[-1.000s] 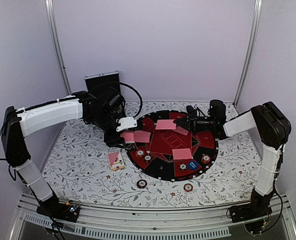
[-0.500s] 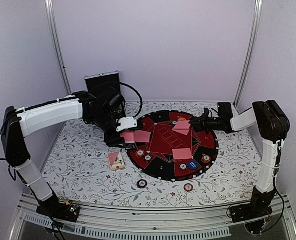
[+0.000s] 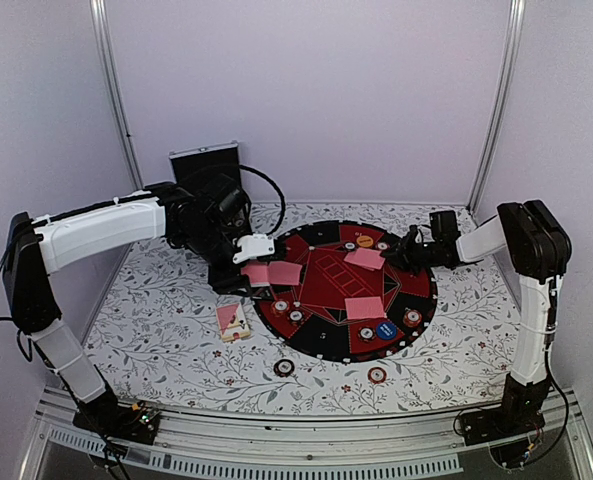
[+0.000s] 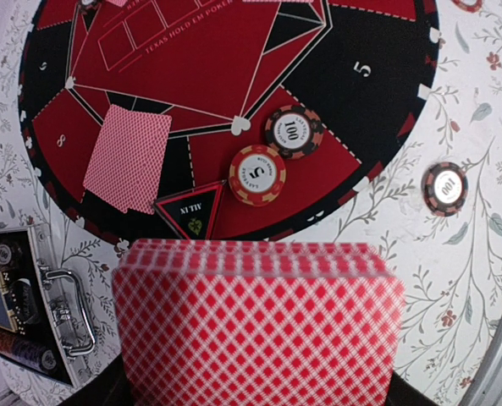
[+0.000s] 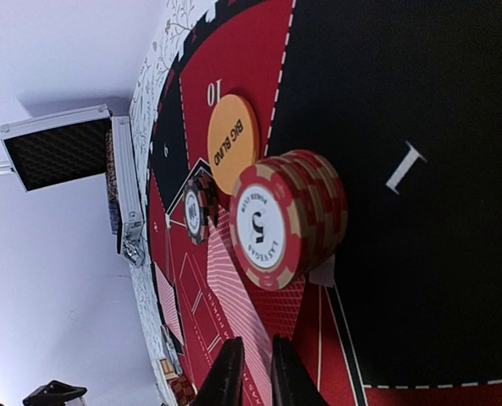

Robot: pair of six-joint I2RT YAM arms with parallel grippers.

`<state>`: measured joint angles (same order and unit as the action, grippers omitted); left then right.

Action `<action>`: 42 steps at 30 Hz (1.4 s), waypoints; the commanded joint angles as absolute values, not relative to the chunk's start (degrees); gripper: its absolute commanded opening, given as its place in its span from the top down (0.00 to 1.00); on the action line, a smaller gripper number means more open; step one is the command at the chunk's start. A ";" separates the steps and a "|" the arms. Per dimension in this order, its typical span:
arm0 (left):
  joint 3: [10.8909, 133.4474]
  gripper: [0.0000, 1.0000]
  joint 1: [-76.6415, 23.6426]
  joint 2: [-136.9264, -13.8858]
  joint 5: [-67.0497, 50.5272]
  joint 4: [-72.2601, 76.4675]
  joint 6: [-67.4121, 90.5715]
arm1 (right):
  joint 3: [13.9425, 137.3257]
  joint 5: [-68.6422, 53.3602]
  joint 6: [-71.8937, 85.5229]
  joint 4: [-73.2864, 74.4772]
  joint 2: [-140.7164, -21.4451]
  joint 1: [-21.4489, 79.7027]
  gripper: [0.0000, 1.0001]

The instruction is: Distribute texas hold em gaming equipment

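My left gripper (image 3: 246,266) is shut on a deck of pink-backed cards (image 4: 259,321) at the left rim of the round red-and-black poker mat (image 3: 416,285); the deck hides its fingers. Two dealt cards lie just beyond, with a 100 chip (image 4: 294,131) and a 5 chip (image 4: 257,174) beside them. My right gripper (image 5: 252,345) hovers low at the mat's far right, jaws parted a little over the edge of a card (image 3: 364,258) lying flat. Ahead of it stand a stack of 5 chips (image 5: 289,218) and the orange button (image 5: 232,144).
Another card (image 3: 364,307) and the blue button (image 3: 385,329) sit at the mat's near side. The pink card box (image 3: 233,321) lies left of the mat. Two chips (image 3: 284,367) (image 3: 377,375) rest on the flowered cloth. The open black case (image 3: 206,165) stands at the back left.
The right gripper carried a card from the mat's middle to its far right, lowered it flat, and its jaws have parted slightly. The left arm has not moved.
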<state>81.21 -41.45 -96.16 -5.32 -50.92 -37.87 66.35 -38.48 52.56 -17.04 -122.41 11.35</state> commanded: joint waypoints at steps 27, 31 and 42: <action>82.33 1.00 -41.22 -95.49 -6.09 -49.93 -37.25 | 58.16 -37.50 53.60 -14.60 -98.89 28.51 0.18; 82.82 1.00 -41.22 -95.36 -6.07 -49.76 -37.13 | 59.44 -41.74 59.60 -21.91 -103.30 35.11 0.18; 83.36 1.00 -41.13 -95.39 -6.09 -49.65 -36.86 | 66.20 -46.62 68.42 -33.30 -113.87 44.64 0.18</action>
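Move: The card deck I want next is pinched in my left hand, right at its fingers. From my right hand, low over the mat, it is about 30 cm left, 16 cm back and 11 cm higher. The card pair I am laying is some 5 cm left of my right hand. The red chip stack stands about 5 cm ahead of it. The near card pair lies roughly 5 cm left and 14 cm back, the left card pair some 24 cm left and 4 cm back. I open my right fingers wide, leaving the top card on its pair, and back out slightly to the right. Then I rise about 10 cm and sweep left and back, nearly 30 cm level, towards the deck, turning some 30 degrees counter-clockwise. My left hand keeps the deck still for me. ##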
